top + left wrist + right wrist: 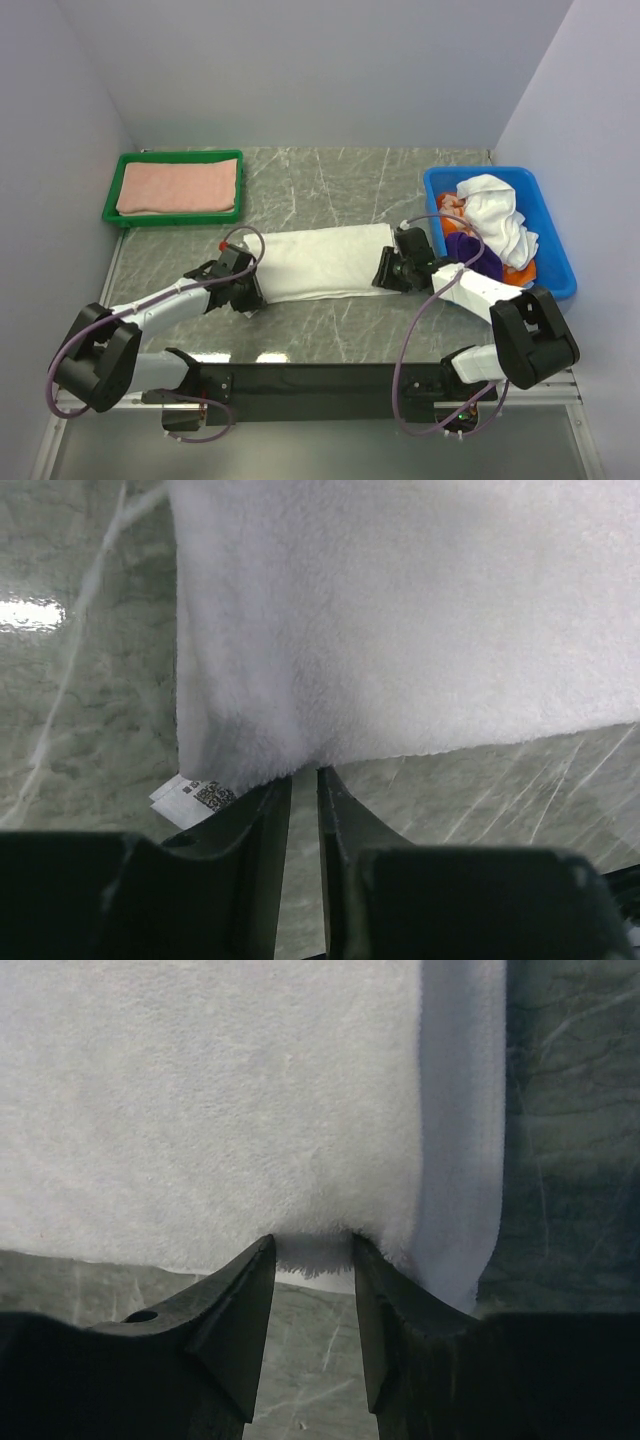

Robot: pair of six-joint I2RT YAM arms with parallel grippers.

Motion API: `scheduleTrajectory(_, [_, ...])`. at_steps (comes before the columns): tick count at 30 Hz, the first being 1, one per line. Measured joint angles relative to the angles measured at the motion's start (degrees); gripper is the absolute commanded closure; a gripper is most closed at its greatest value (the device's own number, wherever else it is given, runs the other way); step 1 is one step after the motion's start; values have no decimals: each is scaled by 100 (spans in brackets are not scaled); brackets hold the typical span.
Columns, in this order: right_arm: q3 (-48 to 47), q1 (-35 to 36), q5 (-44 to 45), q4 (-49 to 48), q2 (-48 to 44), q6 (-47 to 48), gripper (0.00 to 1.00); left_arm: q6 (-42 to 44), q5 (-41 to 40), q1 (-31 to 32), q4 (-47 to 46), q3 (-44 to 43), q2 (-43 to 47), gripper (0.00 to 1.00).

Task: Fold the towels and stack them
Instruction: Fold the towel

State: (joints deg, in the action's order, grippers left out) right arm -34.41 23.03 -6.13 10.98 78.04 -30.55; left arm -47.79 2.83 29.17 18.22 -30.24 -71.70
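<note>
A white towel (320,262), folded into a long strip, lies across the middle of the table. My left gripper (255,293) is at its near left corner; in the left wrist view its jaws (304,772) stand almost together, pinching the towel's (400,630) edge beside a small label (195,795). At the near right corner my right gripper (385,272) holds the edge, and the right wrist view shows the towel (220,1100) bunched between the tips of that gripper (312,1242). A salmon-pink towel (178,186) lies folded in the green tray (172,216). White (495,220), purple (465,248) and orange (520,272) towels are heaped in the blue bin (562,255).
The tray stands at the back left and the bin at the right, close to my right arm. Grey walls close in the table on three sides. The arms' black base bar (320,380) runs along the near edge.
</note>
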Motion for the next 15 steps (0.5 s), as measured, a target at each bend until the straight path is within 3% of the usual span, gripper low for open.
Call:
scheduleTrajectory(5, [31,-63,-20,-31,-85,-144,54,4,-13,-304,107,-85,-4,76])
scheduleTrajectory(9, [46,-72,90,177,-566,-157,53,63,-103,-527,442,-455,188,40])
scheduleTrajectory(12, [46,-79,210,278,-1099,-157,51,35,-175,-549,649,-693,699,31])
scheduleTrajectory(15, [44,-81,387,323,-1484,-203,50,7,-372,-551,691,-752,1189,34])
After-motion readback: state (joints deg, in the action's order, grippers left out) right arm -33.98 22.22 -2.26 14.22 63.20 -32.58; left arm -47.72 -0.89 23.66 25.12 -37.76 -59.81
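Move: Both my hands are down at the near corners of the folded white towel, about level with it. Its middle lies some 9 cm ahead and 14 cm to the right of my left hand, and about 6 cm ahead and 14 cm to the left of my right hand. The tag sits about 3 cm left of my left hand and 1 cm back; the green tray is some 28 cm ahead and 19 cm left of it. The blue bin lies roughly 11 cm ahead and 25 cm right of my right hand. Keeping my left fingers nearly shut on the towel's near-left edge, I ease it a short way forward and left, then spread them to let go and rise about 8 cm, still drifting a little forward and tilting my fingertips outward. My right hand lifts off the near-right corner almost straight up, some 6 cm, its fingers staying half open and tipping outward about 10 degrees. ##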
